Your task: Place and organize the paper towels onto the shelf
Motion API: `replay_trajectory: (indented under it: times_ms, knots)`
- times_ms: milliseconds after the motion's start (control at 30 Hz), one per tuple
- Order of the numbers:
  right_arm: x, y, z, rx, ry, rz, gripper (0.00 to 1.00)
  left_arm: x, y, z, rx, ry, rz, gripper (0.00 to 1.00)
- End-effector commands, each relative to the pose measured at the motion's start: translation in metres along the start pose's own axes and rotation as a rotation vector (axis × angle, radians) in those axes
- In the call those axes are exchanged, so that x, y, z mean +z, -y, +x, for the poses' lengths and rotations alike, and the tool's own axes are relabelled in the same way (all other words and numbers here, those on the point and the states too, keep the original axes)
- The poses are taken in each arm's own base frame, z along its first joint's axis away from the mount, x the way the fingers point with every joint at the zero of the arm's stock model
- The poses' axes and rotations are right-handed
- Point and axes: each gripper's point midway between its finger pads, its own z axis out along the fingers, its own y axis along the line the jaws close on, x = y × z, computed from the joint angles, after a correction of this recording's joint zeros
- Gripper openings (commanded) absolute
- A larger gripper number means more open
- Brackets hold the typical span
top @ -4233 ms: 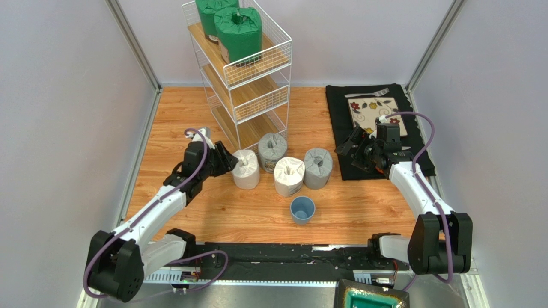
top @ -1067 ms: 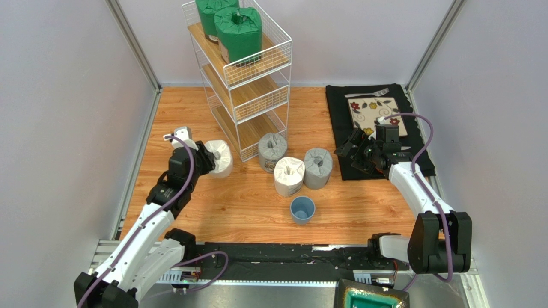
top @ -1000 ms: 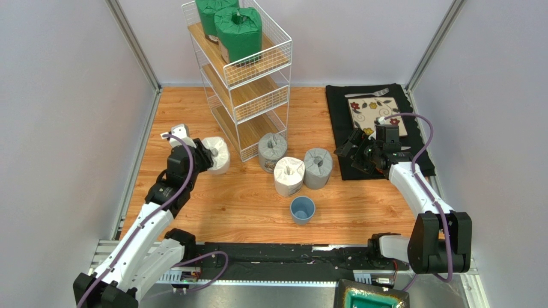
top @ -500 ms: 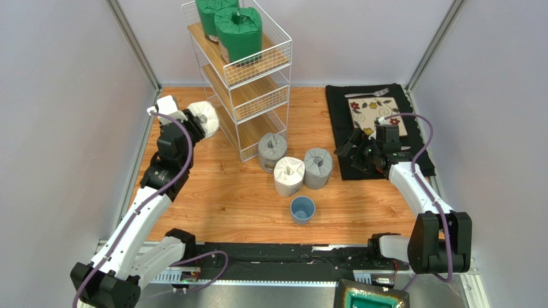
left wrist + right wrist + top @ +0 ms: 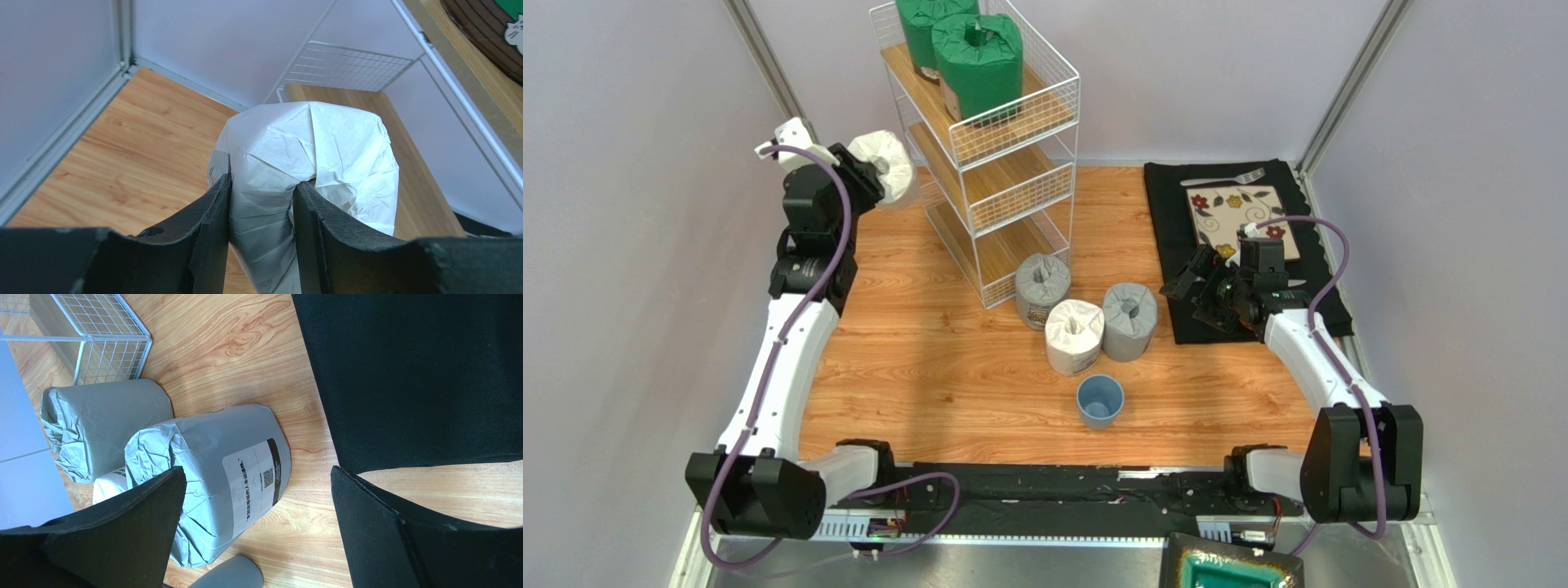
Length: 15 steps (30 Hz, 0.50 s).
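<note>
My left gripper (image 5: 863, 168) is shut on a white paper towel roll (image 5: 884, 158), held in the air just left of the shelf (image 5: 1014, 184) at about its middle tier. In the left wrist view the fingers (image 5: 215, 202) pinch the roll's (image 5: 319, 141) crumpled wrap, with the shelf's wire end (image 5: 350, 61) behind it. Two green rolls (image 5: 977, 61) stand on the top tier. Two grey rolls (image 5: 1042, 286) (image 5: 1129, 316) and a white roll (image 5: 1074, 333) stand on the table in front of the shelf. My right gripper (image 5: 1195, 279) hangs open beside the nearer grey roll (image 5: 215, 471), holding nothing.
A small blue cup (image 5: 1100, 399) stands in front of the rolls. A black mat (image 5: 1167, 208) with a floral plate (image 5: 1234, 214) and a fork (image 5: 1228, 179) lies at the right, under the right arm. Grey walls close in both sides.
The left arm has carried the white roll up from table height and back to the far left, beside the shelf's left end. The right arm has not moved.
</note>
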Motion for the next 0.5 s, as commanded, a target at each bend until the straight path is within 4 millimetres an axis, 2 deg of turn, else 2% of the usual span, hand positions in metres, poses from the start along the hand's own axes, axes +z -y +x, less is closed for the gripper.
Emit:
replay_trajectory:
  times_ms: [0, 333, 467]
  knots:
    - [-0.005, -0.008, -0.011, -0.011, 0.038, -0.022, 0.91, 0.004, 0.038, -0.040, -0.097, 0.069, 0.158, 0.47]
    - [-0.006, -0.008, -0.015, -0.019, 0.047, -0.015, 0.91, 0.035, 0.052, -0.045, -0.125, 0.035, 0.203, 0.46]
    - [-0.005, -0.007, -0.013, -0.018, 0.041, -0.011, 0.91, 0.042, 0.059, -0.054, -0.128, 0.041, 0.217, 0.46]
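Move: The left hand already holds the white paper towel in the air. The middle shelf it is heading for is about 9 cm ahead, 16 cm to the right and 14 cm below. On the shelf above, one green roll sits about 9 cm ahead, 17 cm right and 10 cm higher than this hand; the farther green roll is some 15 cm ahead and 11 cm right, also higher. From the idle right hand, the middle shelf lies about 15 cm ahead, 32 cm left and 10 cm up. Keeping its pinch on the white paper towel's wrapper, the left hand carries the roll about 5 cm forward, drifting a little to the right, towards the open left side of the middle shelf. The wrist turns slightly clockwise and rolls a few degrees, its left side dipping; the fingers stay closed on the wrapper. ##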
